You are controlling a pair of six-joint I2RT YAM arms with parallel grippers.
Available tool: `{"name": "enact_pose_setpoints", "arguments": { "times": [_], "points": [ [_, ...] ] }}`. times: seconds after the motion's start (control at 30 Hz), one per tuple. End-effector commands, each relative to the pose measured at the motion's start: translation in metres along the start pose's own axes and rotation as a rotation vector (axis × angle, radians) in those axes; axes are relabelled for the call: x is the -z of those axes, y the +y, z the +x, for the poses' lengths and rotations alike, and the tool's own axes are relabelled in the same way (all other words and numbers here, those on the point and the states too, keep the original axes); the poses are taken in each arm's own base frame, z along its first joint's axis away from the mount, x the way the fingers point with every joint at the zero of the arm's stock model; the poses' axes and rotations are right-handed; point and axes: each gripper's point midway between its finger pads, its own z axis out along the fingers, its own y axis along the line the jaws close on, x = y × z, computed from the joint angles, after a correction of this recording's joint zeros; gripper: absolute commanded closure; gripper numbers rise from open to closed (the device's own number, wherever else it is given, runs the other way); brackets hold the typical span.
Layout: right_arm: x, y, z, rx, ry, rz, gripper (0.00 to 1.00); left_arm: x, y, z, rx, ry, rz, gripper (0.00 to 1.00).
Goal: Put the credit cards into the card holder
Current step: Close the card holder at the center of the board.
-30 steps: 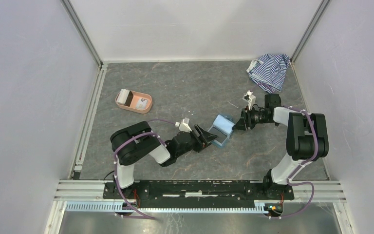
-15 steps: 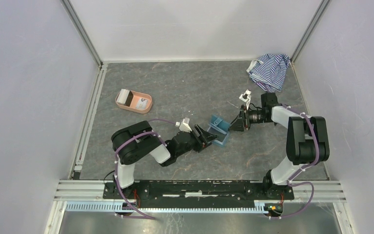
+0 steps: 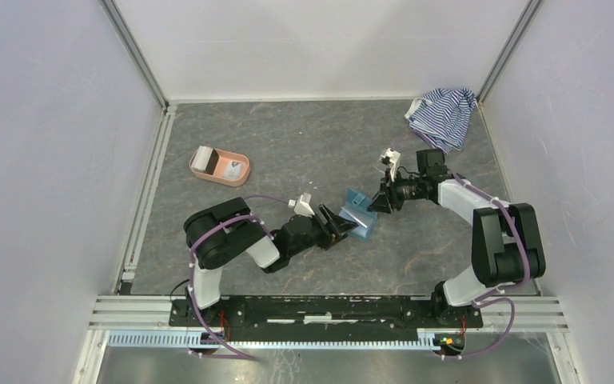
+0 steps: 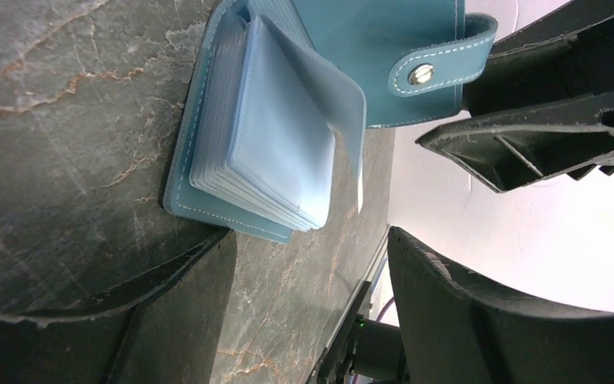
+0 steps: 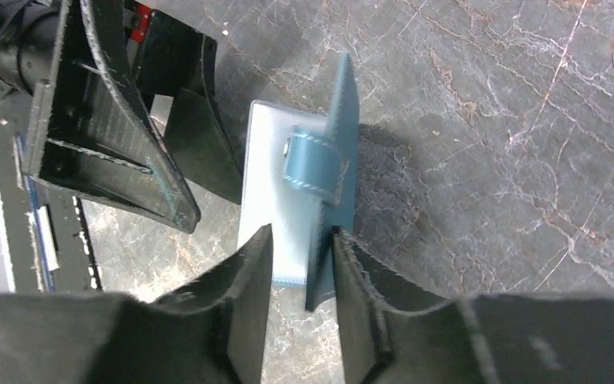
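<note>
The card holder (image 3: 358,212), a teal wallet, lies open mid-table with its pale blue sleeves (image 4: 272,152) fanned out. Its cover with the snap tab (image 5: 313,164) stands upright. My right gripper (image 3: 376,203) straddles the cover's edge; in its wrist view the gripper (image 5: 302,234) is narrowly open, and the cover rests against one finger. My left gripper (image 3: 344,225) is wide open at the wallet's near side. In the left wrist view, one finger (image 4: 168,280) of this gripper (image 4: 312,240) sits at the corner of the wallet's base. The credit cards (image 3: 204,160) lie in a pink tray far to the left.
The salmon-pink oval tray (image 3: 244,174) sits at the left of the table. A blue-and-white striped cloth (image 3: 441,116) is bunched in the back right corner. Aluminium rails (image 3: 140,216) and white walls bound the table.
My right gripper moved left and up, swinging the wallet's cover from lying open to standing upright, and its jaws narrowed. The left gripper stayed in place.
</note>
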Motion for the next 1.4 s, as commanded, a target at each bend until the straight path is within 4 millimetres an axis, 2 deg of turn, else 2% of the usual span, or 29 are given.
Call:
{"name": "enact_pose_setpoints", "arguments": {
  "times": [0.0,0.23,0.37,0.57,0.73,0.87,0.97,1.07,1.23,1.37],
  "points": [
    [-0.006,-0.017,-0.020,0.089,-0.001,0.074,0.65,0.017,0.078,0.008,-0.081,0.037,-0.232,0.22],
    [-0.009,-0.011,-0.017,0.169,0.017,0.086,1.00,0.033,0.050,-0.005,-0.069,-0.008,-0.057,0.19],
    [-0.005,-0.007,-0.025,0.185,-0.004,0.100,1.00,0.047,0.040,-0.014,-0.063,-0.040,0.009,0.18],
    [0.009,0.017,-0.044,0.208,-0.093,0.085,1.00,0.058,0.027,-0.019,-0.091,-0.056,0.074,0.17],
    [0.019,0.031,-0.058,0.214,-0.141,0.092,1.00,0.059,-0.002,-0.015,-0.147,-0.032,0.225,0.13],
    [0.024,0.040,-0.063,0.221,-0.137,0.084,1.00,0.061,-0.016,-0.023,-0.229,-0.071,0.283,0.06],
    [0.031,0.048,-0.073,0.237,-0.147,0.079,1.00,0.068,-0.035,-0.032,-0.341,-0.129,0.335,0.02],
    [0.040,0.060,-0.089,0.257,-0.172,0.068,1.00,0.075,-0.059,-0.041,-0.411,-0.180,0.400,0.00],
    [0.058,0.081,-0.127,0.293,-0.233,0.058,1.00,0.072,-0.087,-0.033,-0.430,-0.136,0.504,0.00],
    [0.075,0.099,-0.159,0.318,-0.280,0.061,1.00,0.076,-0.122,-0.029,-0.456,-0.117,0.618,0.00]
  ]
}}
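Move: The card holder's raised cover already stands between and beyond the right hand's fingertips, its middle about 4 cm left, 2 cm ahead and 2 cm below that hand. The white card sleeves lie roughly 5 cm left, 4 cm back and 6 cm below. From the left hand the sleeves lie some 4 cm ahead, 4 cm right and 2 cm lower, with the cover about 8 cm ahead, 4 cm right and level in height. The card holder's upright cover is pinched by its strap side as the right fingers close from half open, edging slightly forward; the right hand then lifts it nearly straight up about 13 cm, rolling some 15 degrees so its forward side rises. The left hand backs off to its left, then rises about 5 cm, tipping its fingers upward and opening wide. ##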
